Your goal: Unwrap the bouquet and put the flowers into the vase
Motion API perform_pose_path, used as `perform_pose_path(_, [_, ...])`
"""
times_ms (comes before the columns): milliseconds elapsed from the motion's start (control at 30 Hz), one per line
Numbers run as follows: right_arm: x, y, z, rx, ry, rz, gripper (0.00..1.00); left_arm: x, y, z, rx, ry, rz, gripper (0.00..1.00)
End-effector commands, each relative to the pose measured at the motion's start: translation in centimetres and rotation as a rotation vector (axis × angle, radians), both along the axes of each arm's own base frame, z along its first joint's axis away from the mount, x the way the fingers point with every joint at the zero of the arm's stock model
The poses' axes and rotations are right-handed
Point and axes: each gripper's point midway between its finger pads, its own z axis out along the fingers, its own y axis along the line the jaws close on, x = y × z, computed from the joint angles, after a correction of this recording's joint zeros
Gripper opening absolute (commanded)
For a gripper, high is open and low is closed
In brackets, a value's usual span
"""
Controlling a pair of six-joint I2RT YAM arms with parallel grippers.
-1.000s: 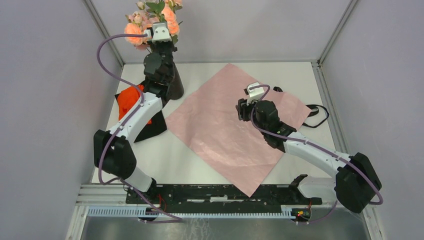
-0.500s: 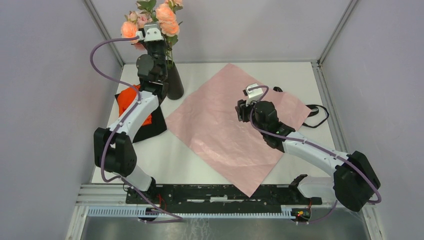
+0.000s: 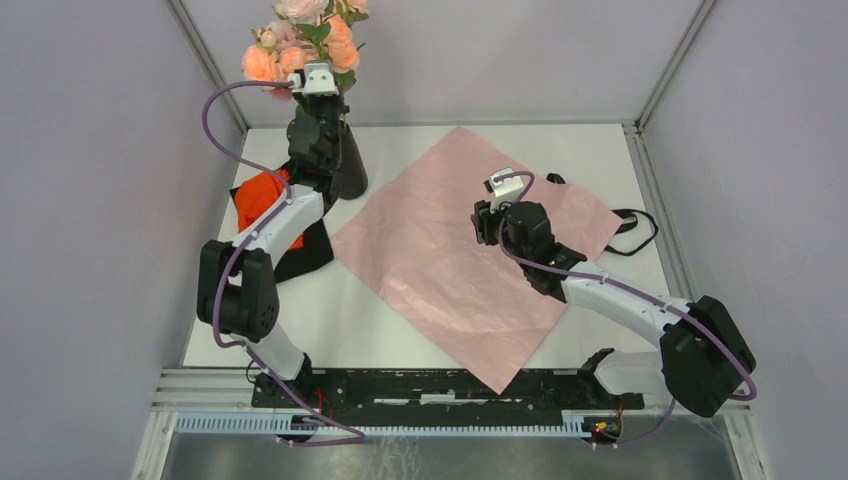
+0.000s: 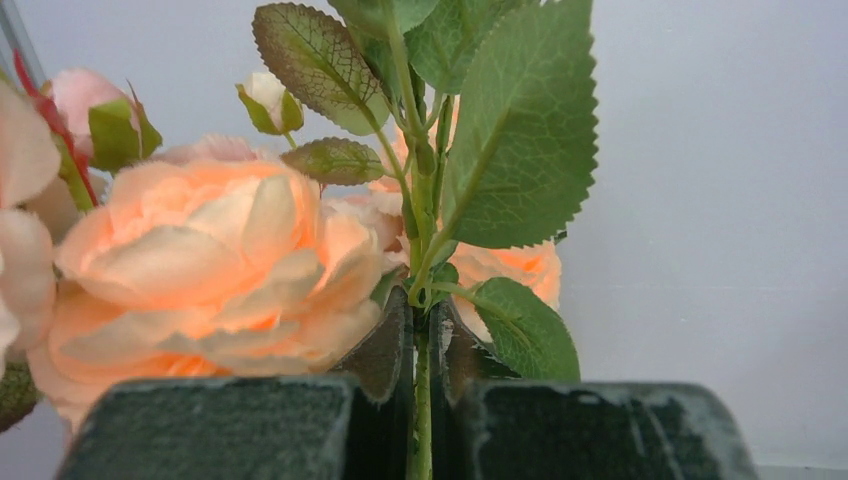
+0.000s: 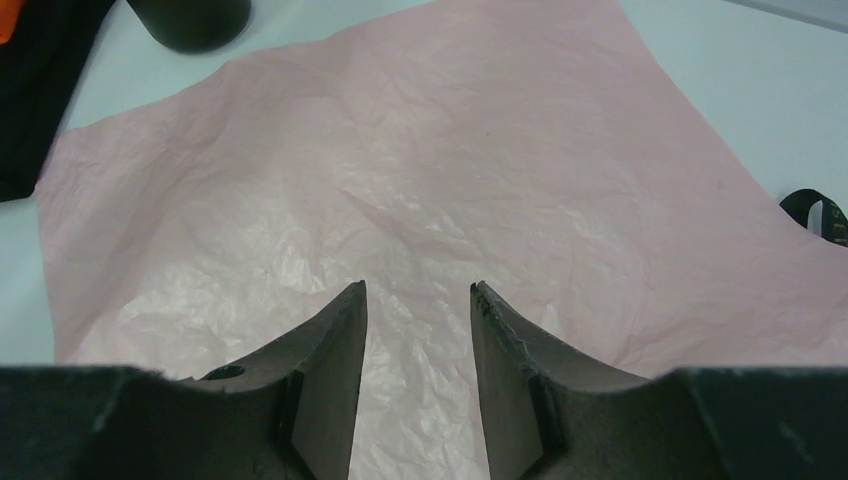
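The flowers [image 3: 300,38], pink and peach roses with green leaves, are held upright at the back left, over the black vase [image 3: 352,168]. The vase's mouth is hidden behind my left arm. My left gripper [image 3: 322,95] is shut on their thin green stems [image 4: 421,405]. A large peach rose [image 4: 200,245] fills the left wrist view above the gripper [image 4: 422,312]. The pink wrapping paper [image 3: 450,250] lies flat and unfolded on the table. My right gripper [image 3: 487,222] hangs open well above it, nothing between its fingers [image 5: 418,292]. The paper [image 5: 450,150] is crumpled.
An orange-red cloth [image 3: 262,200] lies on a flat black cloth [image 3: 300,255] left of the vase. The black ribbon [image 3: 630,225] lies at the paper's right corner, its end [image 5: 815,215] showing in the right wrist view. Grey walls enclose the table on three sides.
My left gripper moved down and slightly sideways with the flowers, and the arm's elbow drew in. The right arm barely moved.
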Motion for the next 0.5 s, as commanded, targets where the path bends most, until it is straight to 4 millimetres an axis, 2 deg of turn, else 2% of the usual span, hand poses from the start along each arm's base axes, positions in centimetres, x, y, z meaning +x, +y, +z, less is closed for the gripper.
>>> perform_pose_path(0, [0.5, 0.4, 0.6, 0.025, -0.023, 0.009, 0.48, -0.7, 0.1, 0.3, -0.062, -0.044, -0.022, 0.02])
perform_pose_path(467, [0.4, 0.4, 0.2, 0.021, -0.013, 0.010, 0.48, 0.4, 0.2, -6.4, -0.074, 0.095, -0.007, 0.02])
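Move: The vase the left hand's flower is going into stands beneath that hand, roughly 3 cm farther out and about in line sideways, its middle some 30 cm below. The blooms already in the vase crowd about 6 cm to the hand's left and 6 cm ahead, near its own height; the orange cloth lies some 17 cm left, 4 cm back and 39 cm down. From the right hand the vase is about 20 cm ahead, 26 cm left and 8 cm lower. The left hand, still pinching the flower's green stem just under its leaves, lowers it almost straight down by about 5.5 cm towards the vase, bringing the fingers down beside the blooms already standing there. As it sinks, the upward-pointing fingers tip forward by some 5 degrees, bringing them a little nearer level, and their grip stays shut on the stem. ##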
